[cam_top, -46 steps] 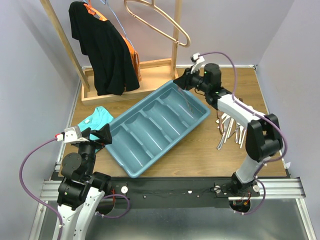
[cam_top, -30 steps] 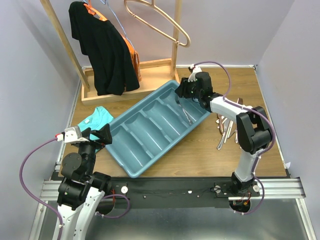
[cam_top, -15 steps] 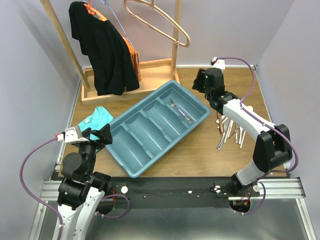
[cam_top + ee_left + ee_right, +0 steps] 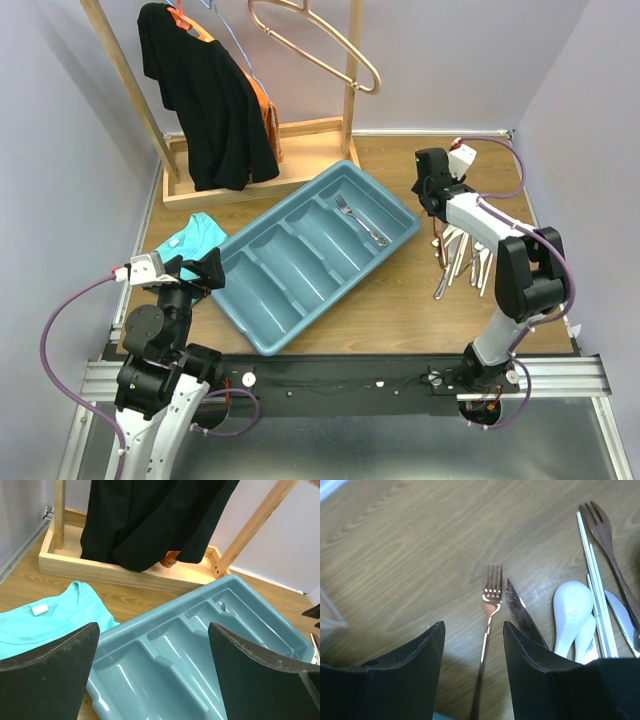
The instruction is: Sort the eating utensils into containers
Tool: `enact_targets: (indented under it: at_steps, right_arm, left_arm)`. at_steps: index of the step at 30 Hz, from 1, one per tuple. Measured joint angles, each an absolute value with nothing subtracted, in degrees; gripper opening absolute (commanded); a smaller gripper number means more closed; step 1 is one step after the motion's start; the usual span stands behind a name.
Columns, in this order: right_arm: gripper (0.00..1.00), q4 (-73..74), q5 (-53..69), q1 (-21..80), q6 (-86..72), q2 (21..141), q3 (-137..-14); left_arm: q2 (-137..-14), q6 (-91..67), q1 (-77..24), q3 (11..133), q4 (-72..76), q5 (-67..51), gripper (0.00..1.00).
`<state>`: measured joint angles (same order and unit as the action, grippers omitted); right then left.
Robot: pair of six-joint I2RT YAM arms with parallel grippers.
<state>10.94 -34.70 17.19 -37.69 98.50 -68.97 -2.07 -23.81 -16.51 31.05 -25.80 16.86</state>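
Observation:
The teal tray (image 4: 285, 275) lies diagonally across the table, and one silver fork (image 4: 361, 221) rests in its far right compartment. My right gripper (image 4: 432, 208) hangs open beside the tray's far corner, over the top of the loose utensil pile (image 4: 457, 258). In the right wrist view a coppery fork (image 4: 491, 600) lies flat on the wood between the open gripper (image 4: 474, 675) fingers, untouched. Right of it lie a knife (image 4: 521, 614), white spoons (image 4: 571, 607), chopsticks (image 4: 592, 575) and a dark fork (image 4: 603, 532). My left gripper (image 4: 203, 268) is open above the tray's (image 4: 175, 672) near left end.
A wooden rack (image 4: 300, 130) with a black garment (image 4: 205, 95) and large metal hangers (image 4: 320, 50) stands behind the tray. A teal cloth (image 4: 190, 238) lies left of the tray. Walls close in on both sides.
My right gripper let the fork go into the tray's far right compartment, then swung right and came down over the utensil pile. The left arm has stayed still.

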Motion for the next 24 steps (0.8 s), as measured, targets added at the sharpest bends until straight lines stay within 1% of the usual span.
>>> enact_targets:
  at_steps: [6,9,10,13,15,17,20,21,22,24]
  right_arm:
    - [0.52,11.0,-33.2,15.3,-40.8,102.8,-68.6]
    - [0.48,10.5,-32.0,14.9,-41.5,104.9,-68.0]
    - [0.45,10.4,-31.5,14.9,-41.6,106.0,-67.9]
    - [0.41,10.3,-30.5,14.9,-42.0,108.4,-67.9]
    - [0.40,10.4,-30.2,14.7,-42.2,110.3,-68.0]
    - [0.37,10.3,-30.2,14.7,-42.5,111.4,-68.2]
    - [0.26,10.2,-29.7,14.5,-43.1,111.5,-68.3]
    - [0.22,10.2,-29.7,14.4,-43.1,111.5,-68.3]
    - [0.13,10.1,-29.7,14.4,-43.4,111.6,-68.3]
    - [0.06,9.8,-29.7,14.1,-43.5,111.7,-68.3]
  left_arm:
    - [-2.1,-23.8,-16.5,31.0,-25.8,16.9,0.99]
    - [-2.1,-23.8,-16.5,31.0,-25.8,16.8,0.99]
    - [-2.1,-23.8,-16.5,31.0,-25.8,16.8,0.99]
    - [-2.1,-23.7,-16.5,31.0,-25.8,16.9,0.99]
    - [-2.1,-23.7,-16.5,31.0,-25.8,16.8,0.99]
    - [-2.1,-23.7,-16.5,31.0,-25.8,16.8,0.99]
    - [-2.1,-23.7,-16.5,31.0,-25.8,16.8,0.99]
    - [-2.1,-23.7,-16.5,31.0,-25.8,16.8,0.99]
    - [-2.1,-23.7,-16.5,31.0,-25.8,16.8,0.99]
    - [-2.1,-23.6,-16.5,31.0,-25.8,16.8,0.99]
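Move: The copper fork lies on the table some 11 cm below the right hand, its middle about 3 cm back and straight in line, tines pointing forward. The dark knife is some 6 cm back and 5 cm right of that hand, the white spoon 5 cm back and 8 cm right; the silver fork lies in the container, 2 cm back and 17 cm left. From the left hand, the copper fork is roughly 24 cm ahead, 55 cm right, 25 cm below. The copper fork's neck, just behind the tines, is what the right hand comes down on: it sinks almost straight down about 10 cm beside the container's right corner, slowing near the table, while tipping its fingers some 10 degrees more downward. The half-open fingers narrow on the way, then at the bottom close around the neck and pinch it. ##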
